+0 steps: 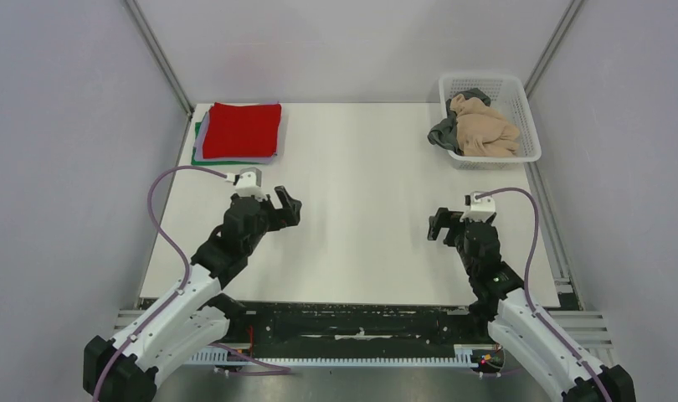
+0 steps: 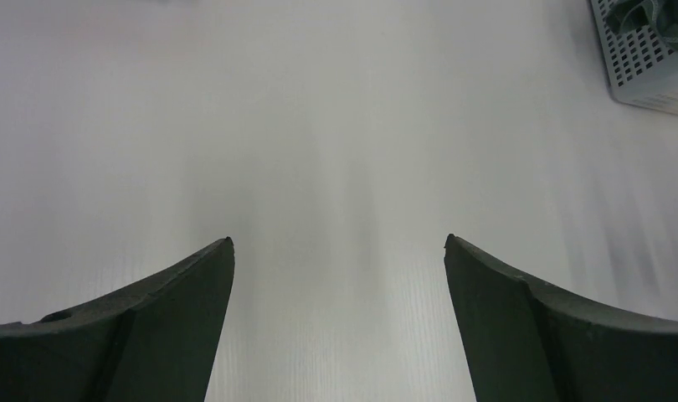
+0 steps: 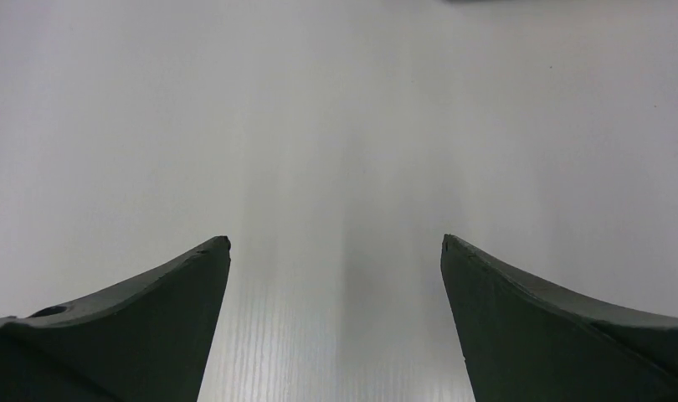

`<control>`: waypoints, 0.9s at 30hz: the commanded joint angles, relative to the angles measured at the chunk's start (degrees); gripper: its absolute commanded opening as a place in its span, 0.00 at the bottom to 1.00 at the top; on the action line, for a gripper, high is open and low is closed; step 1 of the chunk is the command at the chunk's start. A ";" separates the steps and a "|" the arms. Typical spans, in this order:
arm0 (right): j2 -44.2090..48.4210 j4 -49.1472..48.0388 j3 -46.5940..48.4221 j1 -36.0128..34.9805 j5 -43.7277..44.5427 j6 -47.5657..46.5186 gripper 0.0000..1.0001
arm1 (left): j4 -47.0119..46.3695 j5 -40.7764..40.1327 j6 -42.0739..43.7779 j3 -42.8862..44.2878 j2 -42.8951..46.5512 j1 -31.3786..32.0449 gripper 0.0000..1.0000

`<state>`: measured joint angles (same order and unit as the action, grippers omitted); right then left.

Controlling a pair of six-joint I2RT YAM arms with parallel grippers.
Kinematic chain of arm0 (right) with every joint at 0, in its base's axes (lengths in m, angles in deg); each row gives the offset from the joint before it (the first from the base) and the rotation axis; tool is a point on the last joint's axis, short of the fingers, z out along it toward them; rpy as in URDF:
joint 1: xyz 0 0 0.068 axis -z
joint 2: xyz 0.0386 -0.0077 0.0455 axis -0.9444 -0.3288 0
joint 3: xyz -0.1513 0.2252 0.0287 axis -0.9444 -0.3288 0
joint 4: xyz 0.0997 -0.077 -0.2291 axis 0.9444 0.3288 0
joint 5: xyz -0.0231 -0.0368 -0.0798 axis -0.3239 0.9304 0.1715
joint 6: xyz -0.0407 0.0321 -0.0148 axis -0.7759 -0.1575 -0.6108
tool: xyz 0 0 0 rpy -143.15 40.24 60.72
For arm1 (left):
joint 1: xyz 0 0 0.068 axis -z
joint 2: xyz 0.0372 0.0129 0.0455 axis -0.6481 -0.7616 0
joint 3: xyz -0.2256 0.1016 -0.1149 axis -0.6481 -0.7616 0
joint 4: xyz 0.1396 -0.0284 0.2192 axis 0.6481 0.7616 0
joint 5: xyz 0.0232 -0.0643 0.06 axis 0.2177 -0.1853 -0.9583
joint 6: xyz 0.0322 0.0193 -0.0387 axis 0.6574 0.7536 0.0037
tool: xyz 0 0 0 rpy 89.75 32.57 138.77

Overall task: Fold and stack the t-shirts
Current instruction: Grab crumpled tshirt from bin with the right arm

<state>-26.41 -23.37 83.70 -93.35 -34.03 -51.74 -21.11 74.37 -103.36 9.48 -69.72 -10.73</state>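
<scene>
A folded red t-shirt (image 1: pixel 242 129) lies on top of a stack at the table's far left, with lavender (image 1: pixel 201 147) and green (image 1: pixel 196 157) edges showing beneath it. A tan t-shirt (image 1: pixel 485 130) and a dark grey one (image 1: pixel 444 132) lie crumpled in the white mesh basket (image 1: pixel 530 134) at the far right. My left gripper (image 1: pixel 285 206) is open and empty above the bare table, near the stack's front. My right gripper (image 1: pixel 439 224) is open and empty above the table, in front of the basket. Both wrist views show only white table between the spread fingers (image 2: pixel 185 293).
The basket's corner with dark cloth (image 2: pixel 645 50) shows at the top right of the left wrist view. Grey walls enclose the table on three sides. The white table (image 1: pixel 361 209) stretches between the two grippers.
</scene>
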 commanded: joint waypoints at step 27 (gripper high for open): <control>-64.38 28.10 77.61 25.79 -17.37 -25.05 0.98 | -1.77 -0.75 -0.30 1.96 -3.12 0.12 1.00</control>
<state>-87.44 -0.33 155.04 -72.04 -41.09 -65.62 -21.13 74.39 -103.33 9.48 -72.06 -10.73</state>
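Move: From the right hand, the tan shirt lies in the bin about 28 cm ahead and 12 cm to the right, perhaps 2 cm lower. The dark shirt's part hanging over the bin's left rim is some 26 cm ahead and 1 cm to the right; the bin's middle is around 29 cm ahead, 13 cm to the right and 5 cm down. From the left hand, the tan shirt is about 27 cm ahead, 52 cm to the right and 9 cm below. Towards the tan shirt in the bin, the right hand swings forward some 22 cm, arching up about 16 cm to clear the rim and then sinking roughly 4 cm, while it veers about 8 cm to the right, mostly late. After the peak the wrist tips the fingers further down and rolls its left side lower; the fingers stay wide open, touching nothing yet. ##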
